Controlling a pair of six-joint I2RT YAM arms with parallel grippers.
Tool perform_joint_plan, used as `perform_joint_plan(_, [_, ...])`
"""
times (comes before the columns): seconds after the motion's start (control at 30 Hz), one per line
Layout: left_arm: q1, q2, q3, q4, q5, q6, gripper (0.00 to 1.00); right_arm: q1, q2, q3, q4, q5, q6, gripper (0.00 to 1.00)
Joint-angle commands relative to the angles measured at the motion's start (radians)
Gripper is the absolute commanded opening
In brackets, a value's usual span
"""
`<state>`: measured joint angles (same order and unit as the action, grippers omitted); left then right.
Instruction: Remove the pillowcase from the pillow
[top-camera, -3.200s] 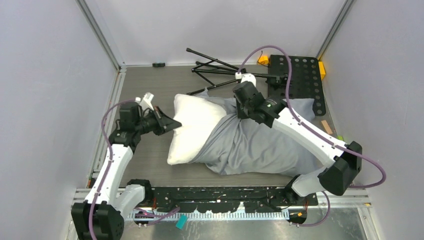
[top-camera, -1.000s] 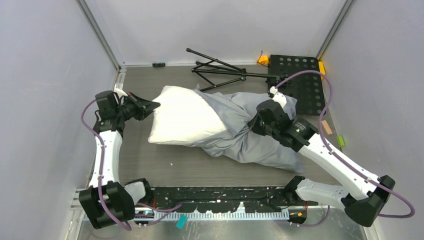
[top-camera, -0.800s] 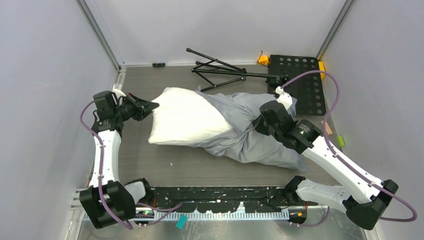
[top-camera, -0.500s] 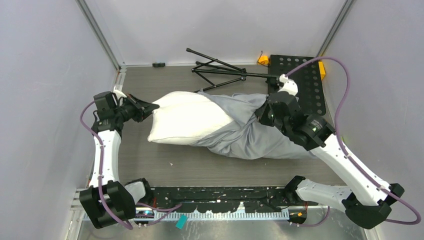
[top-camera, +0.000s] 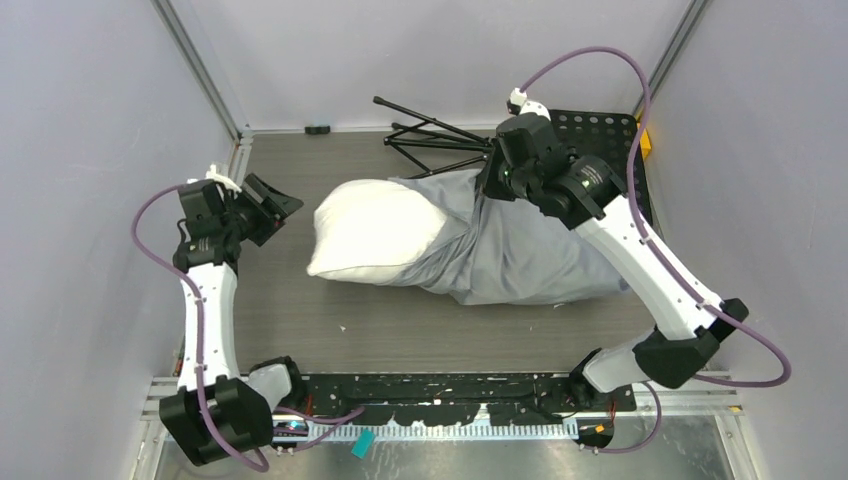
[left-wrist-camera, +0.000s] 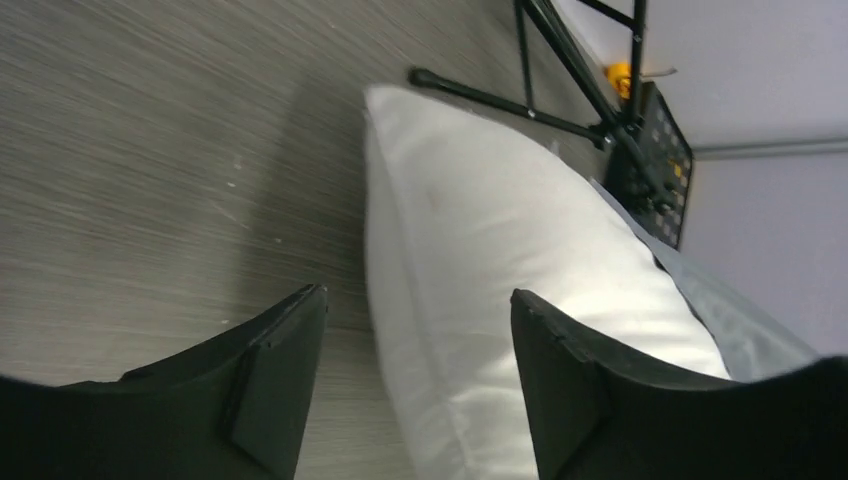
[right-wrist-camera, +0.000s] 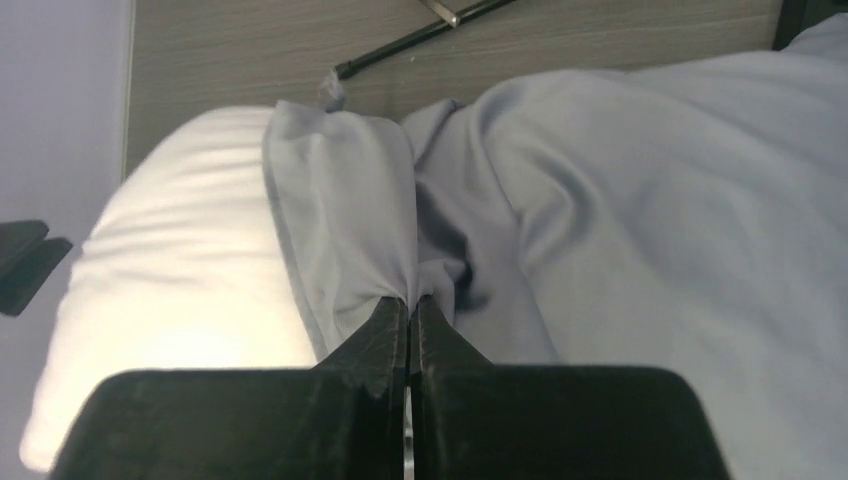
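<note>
The white pillow lies across the middle of the table, its left half bare. The blue-grey pillowcase covers its right half in bunched folds. My left gripper is open just left of the pillow's left end and does not touch it. In the left wrist view the pillow fills the space beyond the spread left gripper, with a strip of pillowcase at the right. My right gripper is shut on a pinched fold of pillowcase beside the bare pillow, near the case's back edge.
A folded black stand lies behind the pillow. A black perforated plate sits at the back right with a small orange piece beside it. Grey walls close in both sides, and a black rail runs along the near edge.
My left gripper has opened, let go of the pillow's left end and drawn back to the left. My right gripper, still shut on the pillowcase, has swung toward the back of the table.
</note>
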<state>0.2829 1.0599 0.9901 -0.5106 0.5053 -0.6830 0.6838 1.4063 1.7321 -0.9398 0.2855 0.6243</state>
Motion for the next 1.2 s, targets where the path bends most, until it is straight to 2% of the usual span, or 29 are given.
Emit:
perform_joint_plan(0.0, [-0.002, -0.095, 0.057, -0.071, -0.143, 0.122, 0.76, -0.037, 0.019, 0.179, 0.032, 0.11, -0.05, 0.0])
perform_joint_plan(0.03, [-0.012, -0.124, 0.047, -0.06, -0.14, 0.119, 0.79, -0.04, 0.034, 0.195, 0.023, 0.11, -0.055, 0.0])
perform_joint_plan(0.1, [-0.042, -0.187, 0.022, -0.026, -0.14, 0.096, 0.92, -0.049, 0.054, 0.21, 0.018, 0.109, -0.057, 0.0])
perform_joint_plan(0.17, [-0.083, -0.251, -0.007, 0.02, -0.114, 0.072, 0.99, -0.056, 0.067, 0.217, 0.018, 0.096, -0.055, 0.0])
perform_joint_plan(0.27, [-0.145, -0.337, -0.024, 0.053, -0.058, 0.035, 1.0, -0.063, 0.084, 0.222, 0.017, 0.093, -0.052, 0.0])
perform_joint_plan(0.4, [-0.196, -0.401, -0.008, 0.006, 0.042, -0.055, 1.0, -0.069, 0.096, 0.218, 0.019, 0.095, -0.046, 0.0])
perform_joint_plan(0.47, [-0.216, -0.42, -0.003, -0.041, 0.047, -0.095, 1.0, -0.071, 0.098, 0.209, 0.028, 0.095, -0.041, 0.0])
perform_joint_plan(0.57, [-0.225, -0.415, 0.075, -0.219, -0.006, -0.074, 1.0, -0.073, 0.094, 0.187, 0.051, 0.09, -0.033, 0.0])
perform_joint_plan(0.67, [-0.224, -0.406, 0.129, -0.306, -0.072, -0.012, 1.0, -0.074, 0.097, 0.178, 0.055, 0.089, -0.031, 0.0])
perform_joint_plan(0.87, [-0.266, -0.325, 0.096, -0.33, -0.11, 0.069, 1.0, -0.079, 0.088, 0.15, 0.074, 0.088, -0.026, 0.0])
perform_joint_plan(1.17, [-0.522, -0.241, 0.033, -0.231, -0.219, -0.002, 1.0, -0.086, 0.086, 0.119, 0.082, 0.08, -0.022, 0.0])
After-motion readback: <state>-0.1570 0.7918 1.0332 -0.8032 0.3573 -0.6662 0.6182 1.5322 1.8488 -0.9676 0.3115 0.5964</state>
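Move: The pillow's bare white end is free of the half-open left hand, its middle about 16 cm to that hand's right, 3 cm farther out and 14 cm below. The pillowcase's open hem is some 30 cm to its right, 3 cm ahead and 12 cm lower; the folded tripod lies 32 cm ahead, 31 cm right. From the right hand, gripping the case, the bare end's middle is roughly 23 cm left, 3 cm ahead and 23 cm below. The pillow's bare end is re-approached by the left hand, which opens fully and rises while swinging back and right, some 10 cm each way. It then sinks about 6 cm towards the near corner of that end, turning clockwise, with the fingers spread and the corner between them in its view. The right hand keeps its pinch on the case and eases about 4 cm forward. ##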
